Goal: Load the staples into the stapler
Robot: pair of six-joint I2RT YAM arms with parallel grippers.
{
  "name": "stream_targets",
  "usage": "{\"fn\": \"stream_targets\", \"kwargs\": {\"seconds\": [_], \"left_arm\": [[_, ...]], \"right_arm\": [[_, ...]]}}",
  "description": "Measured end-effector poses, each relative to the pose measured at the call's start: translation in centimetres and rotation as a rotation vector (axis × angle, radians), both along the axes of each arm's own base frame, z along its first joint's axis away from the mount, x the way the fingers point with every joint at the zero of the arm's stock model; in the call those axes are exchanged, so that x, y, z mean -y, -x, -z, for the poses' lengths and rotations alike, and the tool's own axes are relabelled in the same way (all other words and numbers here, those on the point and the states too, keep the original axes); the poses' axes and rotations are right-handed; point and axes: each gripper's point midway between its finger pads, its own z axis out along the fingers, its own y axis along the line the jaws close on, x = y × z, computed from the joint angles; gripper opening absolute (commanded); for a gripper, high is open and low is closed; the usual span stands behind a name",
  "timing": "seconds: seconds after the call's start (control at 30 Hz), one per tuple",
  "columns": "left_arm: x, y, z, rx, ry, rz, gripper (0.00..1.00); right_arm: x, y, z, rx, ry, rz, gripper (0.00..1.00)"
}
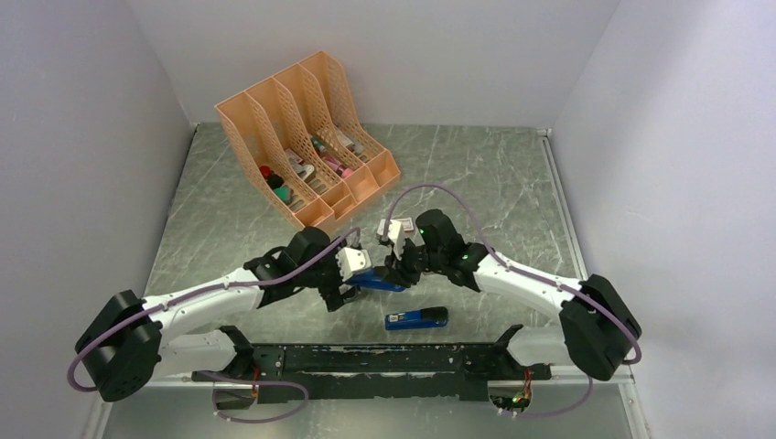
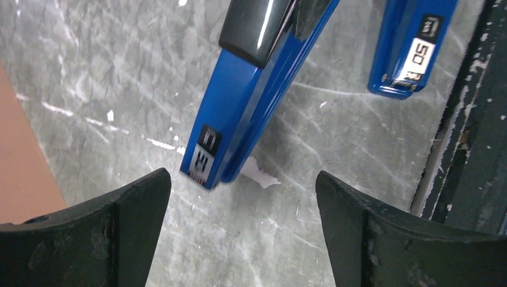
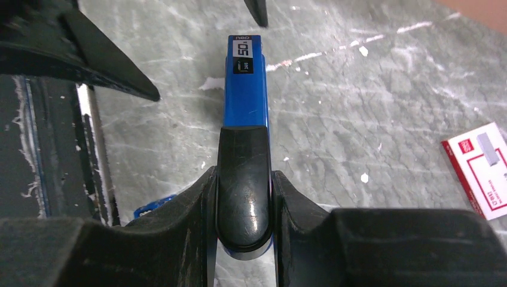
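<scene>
A blue stapler [image 3: 242, 101] with a black top lies lengthways between the two arms, just above the grey marbled table [image 1: 476, 183]. My right gripper [image 3: 243, 174] is shut on its black rear end, one finger on each side. The stapler's labelled front tip [image 2: 206, 158] points at my left gripper [image 2: 242, 179], which is open just short of the tip and holds nothing. In the top view the stapler [image 1: 375, 281] sits between the left gripper [image 1: 348, 291] and the right gripper [image 1: 400, 271]. The staples are in a small white-and-red box on the table.
A second blue stapler [image 1: 416, 319] lies on the table near the black front rail [image 1: 384, 358]. The small white-and-red box [image 3: 478, 167] lies flat just behind my right gripper. An orange file organiser [image 1: 307, 151] holding small items stands at the back left.
</scene>
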Motion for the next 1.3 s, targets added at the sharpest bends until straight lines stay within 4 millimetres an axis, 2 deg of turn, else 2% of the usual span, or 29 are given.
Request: {"fn": "stream_targets", "kwargs": {"seconds": [0.13,0.27,0.33,0.4,0.53,0.63,0.7,0.73,0.9,1.03,1.13,1.3], "left_arm": [[0.8,0.4,-0.3,-0.004,0.033,0.057,0.81],[1.3,0.7,-0.5,-0.009,0.056,0.095,0.54],[1.4,0.8,-0.6,-0.008,0.063,0.106,0.44],[1.5,0.8,-0.6,-0.010,0.067,0.111,0.37],[1.5,1.1,-0.9,-0.008,0.074,0.125,0.28],[1.4,1.2,-1.2,-0.004,0.081,0.125,0.08],[1.4,1.2,-1.5,0.000,0.088,0.125,0.07],[1.3,1.3,-1.7,0.002,0.092,0.124,0.07],[1.2,1.5,-2.3,-0.001,0.120,0.100,0.07],[1.2,1.2,-2.7,-0.010,0.158,0.038,0.07],[1.2,0.6,-3.0,-0.009,0.187,-0.024,0.07],[0.7,-0.5,-3.1,-0.005,0.188,-0.125,0.07]], "right_arm": [[-0.3,0.7,-1.6,0.013,-0.054,-0.034,0.00],[-0.6,1.5,-2.6,0.009,-0.094,-0.071,0.00],[-0.7,1.8,-3.0,0.005,-0.107,-0.083,0.00],[-0.8,2.1,-3.3,0.002,-0.117,-0.096,0.00],[-0.8,2.4,-3.5,0.001,-0.126,-0.109,0.00],[-0.8,2.5,-3.7,0.002,-0.131,-0.113,0.00],[-0.8,2.5,-3.9,0.004,-0.137,-0.113,0.00],[-0.9,2.5,-4.0,0.006,-0.142,-0.112,0.03],[-1.1,2.4,-4.6,-0.001,-0.163,-0.089,0.40],[-1.1,1.4,-5.2,0.013,-0.194,-0.016,0.62],[-0.6,0.3,-6.0,0.040,-0.244,0.099,0.70],[0.6,-1.8,-8.1,0.031,-0.376,0.354,0.74]]}}
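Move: Between the hands hangs the stapler, still gripped at its black head by the right fingers; its middle is about 6 cm to the left hand's right, level ahead and 1 cm lower, and some 4 cm left of the right hand and 2 cm below. From the left hand, the second stapler lies on the table 14 cm right, 9 cm back, and the staple box 11 cm right, 12 cm ahead, both roughly 6 cm lower. Closing from wide open, the left hand eases a centimetre or two right and slightly back, pinches the held stapler's label end, then rises, turning counter-clockwise. The right hand first carries the black head back and up, 2 to 4 cm, then opens and draws off some 4 cm forward and farther up, swinging clockwise. ##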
